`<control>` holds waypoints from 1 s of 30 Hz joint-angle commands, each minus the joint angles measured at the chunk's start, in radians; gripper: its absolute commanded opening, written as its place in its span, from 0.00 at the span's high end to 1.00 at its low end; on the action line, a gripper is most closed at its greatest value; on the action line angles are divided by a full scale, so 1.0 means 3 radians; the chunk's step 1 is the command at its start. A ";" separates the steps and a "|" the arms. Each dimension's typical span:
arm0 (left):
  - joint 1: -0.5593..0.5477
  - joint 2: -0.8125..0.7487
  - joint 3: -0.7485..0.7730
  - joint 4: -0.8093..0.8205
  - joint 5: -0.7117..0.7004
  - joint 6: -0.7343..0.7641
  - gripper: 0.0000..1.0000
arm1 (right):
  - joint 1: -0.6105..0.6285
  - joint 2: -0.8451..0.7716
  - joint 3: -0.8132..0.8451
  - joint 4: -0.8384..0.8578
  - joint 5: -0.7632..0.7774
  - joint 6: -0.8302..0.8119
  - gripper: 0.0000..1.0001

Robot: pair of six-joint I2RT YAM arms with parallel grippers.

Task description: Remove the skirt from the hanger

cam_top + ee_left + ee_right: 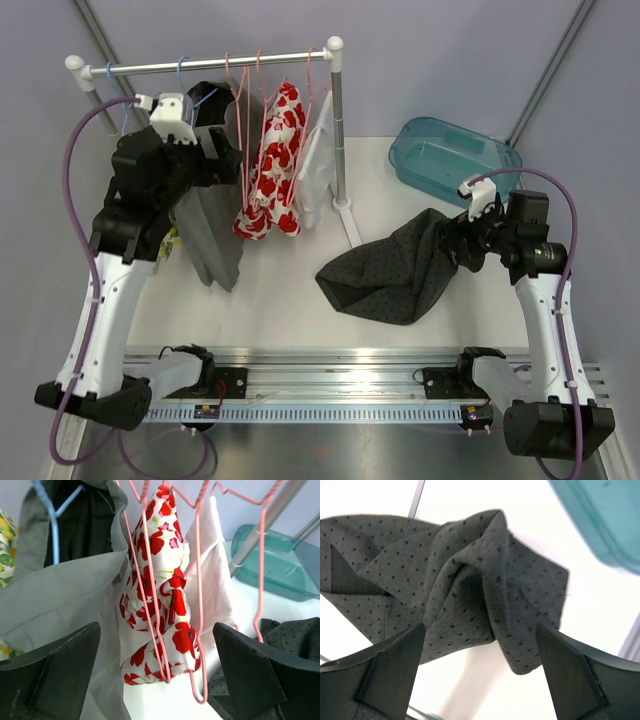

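The skirt (385, 275), dark grey with small black dots, lies crumpled on the white table, off the rack. My right gripper (462, 245) stands open at its right edge; in the right wrist view the gripper (480, 675) is wide and a fold of the skirt (470, 580) hangs just ahead of the fingers, untouched. My left gripper (222, 150) is up at the rack, open. In the left wrist view the gripper (157, 680) frames a bare pink wire hanger (201, 630) without touching it.
On the rack rail (210, 65) hang a grey garment (210, 240), a red-flowered one (275, 170) and a white one (315, 165). The rack's post (340, 130) stands mid-table. A teal bin (450, 160) sits at the back right.
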 commanded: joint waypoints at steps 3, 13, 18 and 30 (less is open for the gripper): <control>0.0018 -0.0535 -0.0478 0.0113 0.0133 -0.0041 0.01 | -0.0002 0.0130 0.0355 -0.0116 -0.0028 -0.0086 0.01; 0.0018 -0.1982 -0.1751 0.0364 0.0838 -0.0153 0.01 | -0.0007 0.0840 0.0237 0.0307 -0.0233 0.0062 0.06; 0.0018 -0.2529 -0.2227 0.0604 0.1247 -0.0414 0.01 | -0.0002 0.0999 0.0257 0.0329 -0.0708 -0.0020 0.45; 0.0018 -0.3092 -0.2770 0.0461 0.1227 -0.0516 0.01 | -0.0007 0.1525 0.2623 -0.0086 -0.0301 0.0659 1.00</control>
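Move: The charcoal dotted skirt lies crumpled on the table, its middle some 11 cm left of the open right hand, about 1 cm ahead and 7 cm below; its bunched right end is 4 cm ahead, 2 cm left and 5 cm below. The teal bin sits about 25 cm ahead, 4 cm right and 3 cm below. From the left hand the skirt is roughly 32 cm right, 6 cm back and 27 cm below; the empty hanger hangs 7 cm ahead, 2 cm right and 3 cm below. After a small rise, the right hand dips ahead and down onto the skirt's bunched right end, shuts its fingers and pinches the cloth, then lifts about 13 cm while reaching forward towards the teal bin. Meanwhile the left hand, still open, draws back some 17 cm and sinks about 12 cm away from the hung hanger, its wrist turning clockwise. ##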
